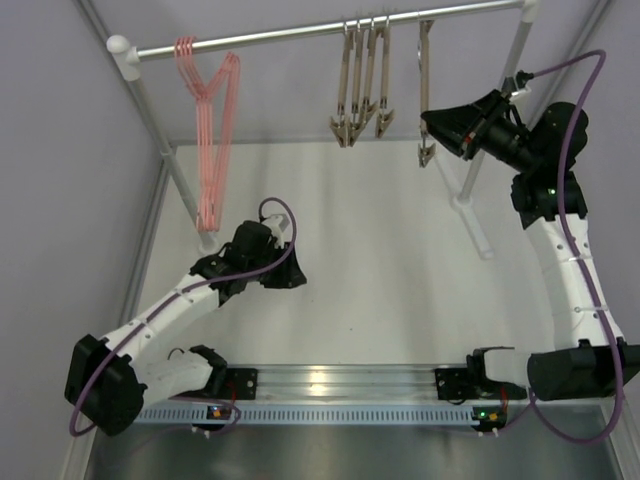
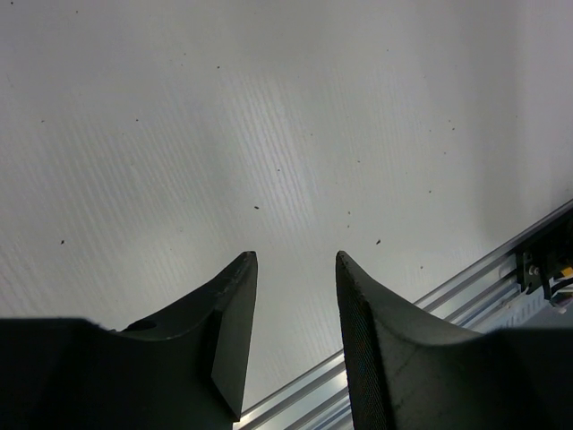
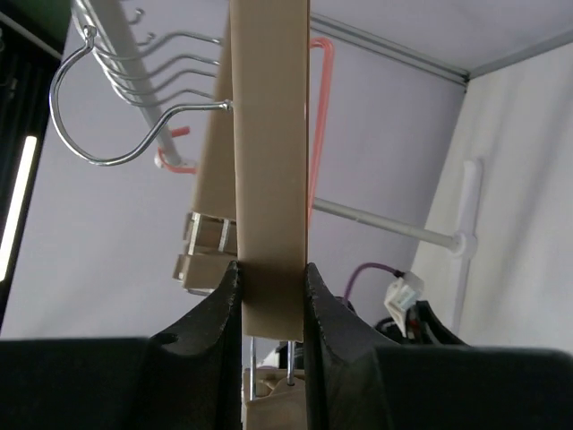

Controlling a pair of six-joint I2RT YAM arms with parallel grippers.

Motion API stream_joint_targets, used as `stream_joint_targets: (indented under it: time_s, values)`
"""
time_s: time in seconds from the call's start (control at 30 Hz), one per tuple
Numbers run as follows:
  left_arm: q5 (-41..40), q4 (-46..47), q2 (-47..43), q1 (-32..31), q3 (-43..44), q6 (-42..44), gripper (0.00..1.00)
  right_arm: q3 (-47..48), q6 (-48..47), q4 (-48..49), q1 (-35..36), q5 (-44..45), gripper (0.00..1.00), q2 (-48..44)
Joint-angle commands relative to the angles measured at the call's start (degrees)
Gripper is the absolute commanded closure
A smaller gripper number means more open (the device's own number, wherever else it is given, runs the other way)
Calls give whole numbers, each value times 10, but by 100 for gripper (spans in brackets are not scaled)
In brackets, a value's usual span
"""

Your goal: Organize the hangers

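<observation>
Several pink wire hangers (image 1: pixel 212 140) hang bunched at the left end of the silver rail (image 1: pixel 290 33). A group of tan wooden bar hangers (image 1: pixel 362 85) hangs right of the rail's middle. One more wooden hanger (image 1: pixel 426 70) is held apart to their right, its hook off the rail. My right gripper (image 1: pixel 436 124) is shut on this hanger's lower bar (image 3: pixel 269 161), with my fingers (image 3: pixel 228 296) pressed on both sides. My left gripper (image 1: pixel 287 276) hovers low over the white table, open (image 2: pixel 295 258) with nothing between its fingers.
White posts (image 1: pixel 150 110) (image 1: pixel 492 140) carry the rail at both ends, with slanted feet on the table. An aluminium track (image 1: pixel 340 385) runs along the near edge. Grey walls close in on the left, right and back.
</observation>
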Motion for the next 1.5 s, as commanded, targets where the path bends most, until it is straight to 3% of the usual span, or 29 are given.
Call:
stream_joint_targets:
  time_s: [0.0,0.43,1.47]
  values:
    - [6,26,3,3,-15,23,55,72,65,100,-8,-17,100,17]
    - [9,26,10,3,-15,26,55,159,101,118,-7,-21,100,100]
    - [1,26,17,3,-18,28,56,204,73,95,42,-6,100,172]
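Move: My right hand already holds the brown hanger by its bar, hook upward. The spot on the rail where the hook is to go lies about 15 cm ahead, 3 cm left and 12 cm above. The nearest hung brown hanger is some 14 cm ahead, 7 cm left and 4 cm up; the rail's right corner is 16 cm ahead, 15 cm right and 12 cm up. From my idle left hand, that rail spot is roughly 25 cm ahead, 18 cm right and 46 cm up. With my right hand I first lift the hanger about 5 cm so its hook comes up to the rail, then carry it forward some 5 cm under the rail. I finish by easing down 1 to 2 cm while sliding about 2 cm left towards the hung brown hangers, my fingers keeping their pinch on the bar. ##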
